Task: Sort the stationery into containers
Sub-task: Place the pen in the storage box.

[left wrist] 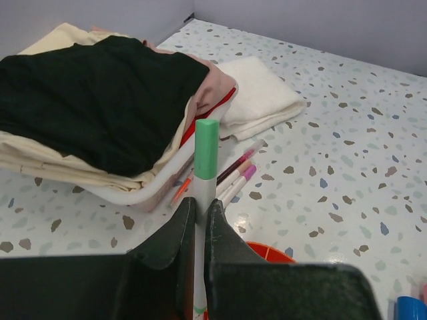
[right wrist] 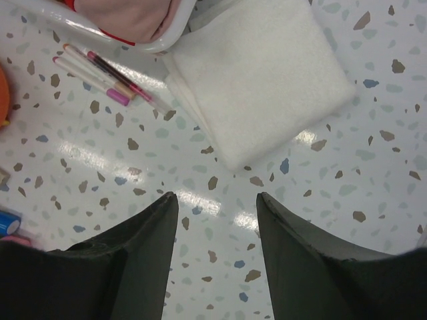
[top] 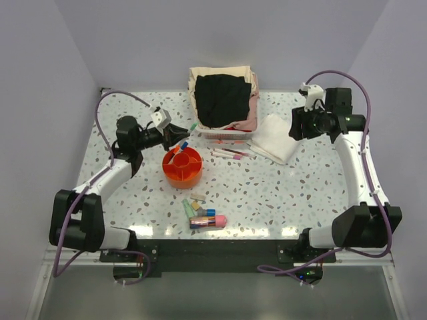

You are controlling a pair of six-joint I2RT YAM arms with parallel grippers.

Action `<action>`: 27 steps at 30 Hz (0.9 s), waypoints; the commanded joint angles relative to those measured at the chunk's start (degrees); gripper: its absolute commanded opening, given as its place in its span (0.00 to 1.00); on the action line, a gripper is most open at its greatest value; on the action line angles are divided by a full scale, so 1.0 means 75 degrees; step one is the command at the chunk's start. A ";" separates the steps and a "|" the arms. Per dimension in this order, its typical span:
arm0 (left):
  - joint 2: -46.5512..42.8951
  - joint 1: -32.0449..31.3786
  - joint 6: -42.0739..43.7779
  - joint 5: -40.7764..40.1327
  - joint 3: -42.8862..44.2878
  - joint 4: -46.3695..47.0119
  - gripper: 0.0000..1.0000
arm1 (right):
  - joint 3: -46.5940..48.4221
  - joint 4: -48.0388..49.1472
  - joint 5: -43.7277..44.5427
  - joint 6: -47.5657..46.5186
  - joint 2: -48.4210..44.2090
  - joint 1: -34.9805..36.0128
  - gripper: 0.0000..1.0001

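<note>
My left gripper (top: 179, 133) (left wrist: 200, 200) is shut on a thin white pen with a green cap (left wrist: 206, 148) (top: 193, 125), held just above the far edge of the round orange tray (top: 168, 175) (left wrist: 270, 252). A blue-capped piece (top: 183, 145) stands in the tray. Several white pens with pink and dark caps (top: 227, 153) (left wrist: 239, 170) (right wrist: 100, 75) lie on the table between the tray and the cloth. More stationery lies in a small heap (top: 203, 215) near the front edge. My right gripper (top: 297, 127) (right wrist: 217, 197) hangs open over bare table, holding nothing.
A white basket (top: 200, 131) (left wrist: 133, 195) of dark and pink clothes stands at the back centre, close to my left gripper. A folded white cloth (top: 277, 137) (right wrist: 260, 80) lies just ahead of my right gripper. White walls close in the table.
</note>
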 commanded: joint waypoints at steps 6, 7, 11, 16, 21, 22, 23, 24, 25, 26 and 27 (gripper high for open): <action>-0.0260 0.0905 -0.0739 0.0092 -0.1121 0.2249 0.00 | 0.0092 -0.0355 0.0484 -0.0253 0.0020 -0.0038 0.54; -0.0236 0.0964 -0.0680 0.0127 -0.1249 0.2249 0.00 | 0.0080 -0.0390 0.0496 -0.0311 0.0008 -0.0038 0.54; -0.0014 0.1175 -0.0516 0.0233 -0.1508 0.2436 0.00 | 0.0068 -0.0530 0.0636 -0.0429 0.0008 -0.0026 0.54; 0.0443 0.1223 -0.0562 0.0303 -0.1801 0.2822 0.00 | 0.0185 -0.0648 0.0742 -0.0546 0.0136 -0.0026 0.54; 0.0596 0.1223 -0.0505 0.0280 -0.2094 0.3022 0.00 | 0.0220 -0.0648 0.0789 -0.0605 0.0242 -0.0026 0.54; 0.0596 0.1223 -0.0458 0.0233 -0.2199 0.3057 0.00 | 0.0220 -0.0660 0.0800 -0.0616 0.0265 -0.0026 0.54; 0.0619 0.1223 -0.0538 0.0221 -0.2235 0.3162 0.00 | 0.0220 -0.0671 0.0800 -0.0628 0.0266 -0.0026 0.54; 0.0619 0.1234 -0.0597 0.0256 -0.2235 0.3163 0.00 | 0.0209 -0.0683 0.0800 -0.0640 0.0277 -0.0026 0.54; 0.0619 0.1408 -0.0609 0.0221 -0.2235 0.3198 0.00 | 0.0220 -0.0706 0.0800 -0.0652 0.0300 -0.0026 0.54; 0.0643 0.1445 -0.0656 0.0233 -0.2247 0.3256 0.00 | 0.0232 -0.0707 0.0800 -0.0652 0.0312 -0.0038 0.54; 0.0654 0.1468 -0.0726 0.0221 -0.2247 0.3280 0.00 | 0.0244 -0.0730 0.0800 -0.0663 0.0324 -0.0038 0.54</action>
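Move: The left hand holds the green-capped pen upright above the far rim of the orange storage box, whose middle is about 4 cm back, 3 cm left and 17 cm below. The blue-capped pen already in the box stands roughly 1 cm back and 2 cm left of the hand; the loose pens on the table lie about 17 cm right and 4 cm ahead. From the right hand the box is some 45 cm left and 4 cm back. Keeping its fingers shut on the green-capped pen, the left hand slides about 5 cm left while easing down, then sinks almost straight to end some 8 cm lower, bringing the pen beside the blue-capped one at the box's far-left compartment. Its wrist turns only about 10 degrees, counter-clockwise with a slight tilt, and the empty right hand meanwhile drifts some 3 cm down and to the right, its fingers staying open. ##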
